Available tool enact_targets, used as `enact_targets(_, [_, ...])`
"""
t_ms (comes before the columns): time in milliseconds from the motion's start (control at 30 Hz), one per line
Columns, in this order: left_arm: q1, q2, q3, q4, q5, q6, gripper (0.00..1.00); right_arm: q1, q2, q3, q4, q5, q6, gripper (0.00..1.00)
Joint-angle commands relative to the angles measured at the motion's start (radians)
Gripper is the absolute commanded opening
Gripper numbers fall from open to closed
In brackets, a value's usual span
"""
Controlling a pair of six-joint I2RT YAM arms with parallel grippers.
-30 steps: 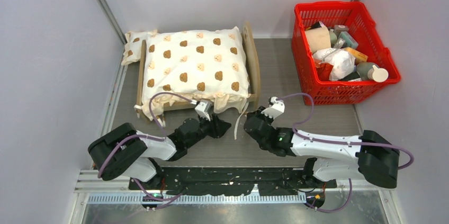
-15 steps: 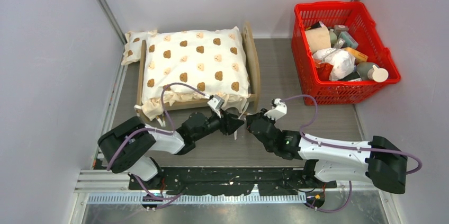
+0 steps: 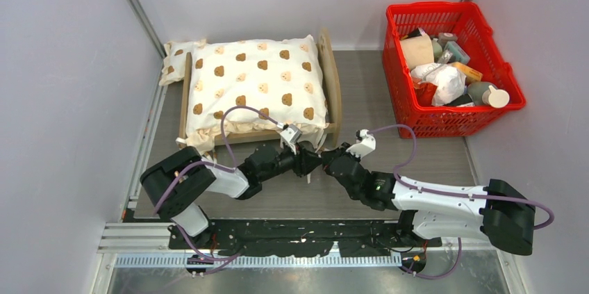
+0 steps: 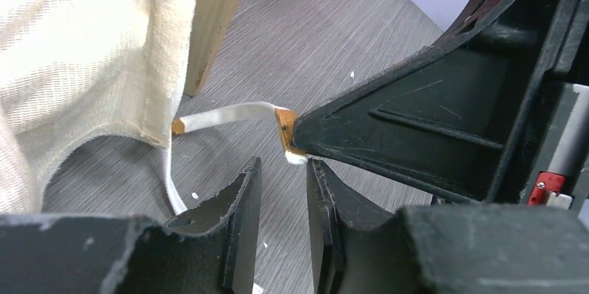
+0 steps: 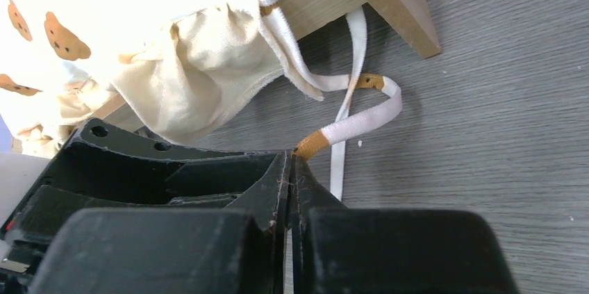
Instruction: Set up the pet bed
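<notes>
The pet bed (image 3: 335, 80) has a light-wood frame and lies at the back left, with a cream bear-print cushion (image 3: 253, 82) on top of it. A white tie ribbon (image 5: 361, 120) with a tan end hangs from the cushion's near corner by the bed's leg (image 5: 389, 2). My right gripper (image 5: 290, 158) is shut on that tan end. In the left wrist view the tie (image 4: 229, 113) runs to the right gripper's fingers (image 4: 389, 127). My left gripper (image 4: 283, 163) sits just under the pinched end, its jaws a little apart and holding nothing. The two grippers meet tip to tip (image 3: 319, 161).
A red basket (image 3: 391, 71) full of mixed items stands at the back right. A small bear-print pillow (image 3: 175, 58) lies at the bed's far left end. Walls close in on the left, right and back.
My left gripper has moved right, up to the right gripper's tip, and its jaws have narrowed. The right gripper has barely moved, still pinching the tie.
</notes>
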Motion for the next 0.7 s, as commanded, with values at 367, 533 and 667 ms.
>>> enact_targets(367, [-0.004,0.021,0.046,0.086,0.017,0.029,0.00,0.001,-0.060,-0.025,0.035,-0.007,-0.031,0.16])
enact_targets(533, [0.005,-0.011,0.026,0.034,-0.044,0.026,0.00,-0.009,-0.121,-0.038,0.173,-0.040,-0.461,0.45])
enact_targets(667, [0.036,-0.029,0.017,0.011,0.004,-0.016,0.00,-0.095,-0.146,-0.058,0.245,-0.237,-0.782,0.50])
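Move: The strap end pinched by the right fingers pokes out about 1 cm left of them; for the half-open left gripper, it lies some 1 cm to the right at the same height, right at its fingertips. From the left hand, the bed leg stands about 8 cm ahead, 4 cm right and 6 cm lower; the cover's ruffle hangs roughly 7 cm ahead, 4 cm left and 2 cm below. Edging barely half a centimetre right, the left hand shuts its fingers and pinches the strap end while the right still holds it, then eases slightly forward. Only after that pinch does the right hand open, let go of the strap and rise about 2.5 cm, its fingers tipping up and swinging counter-clockwise, some 15 degrees in all. ##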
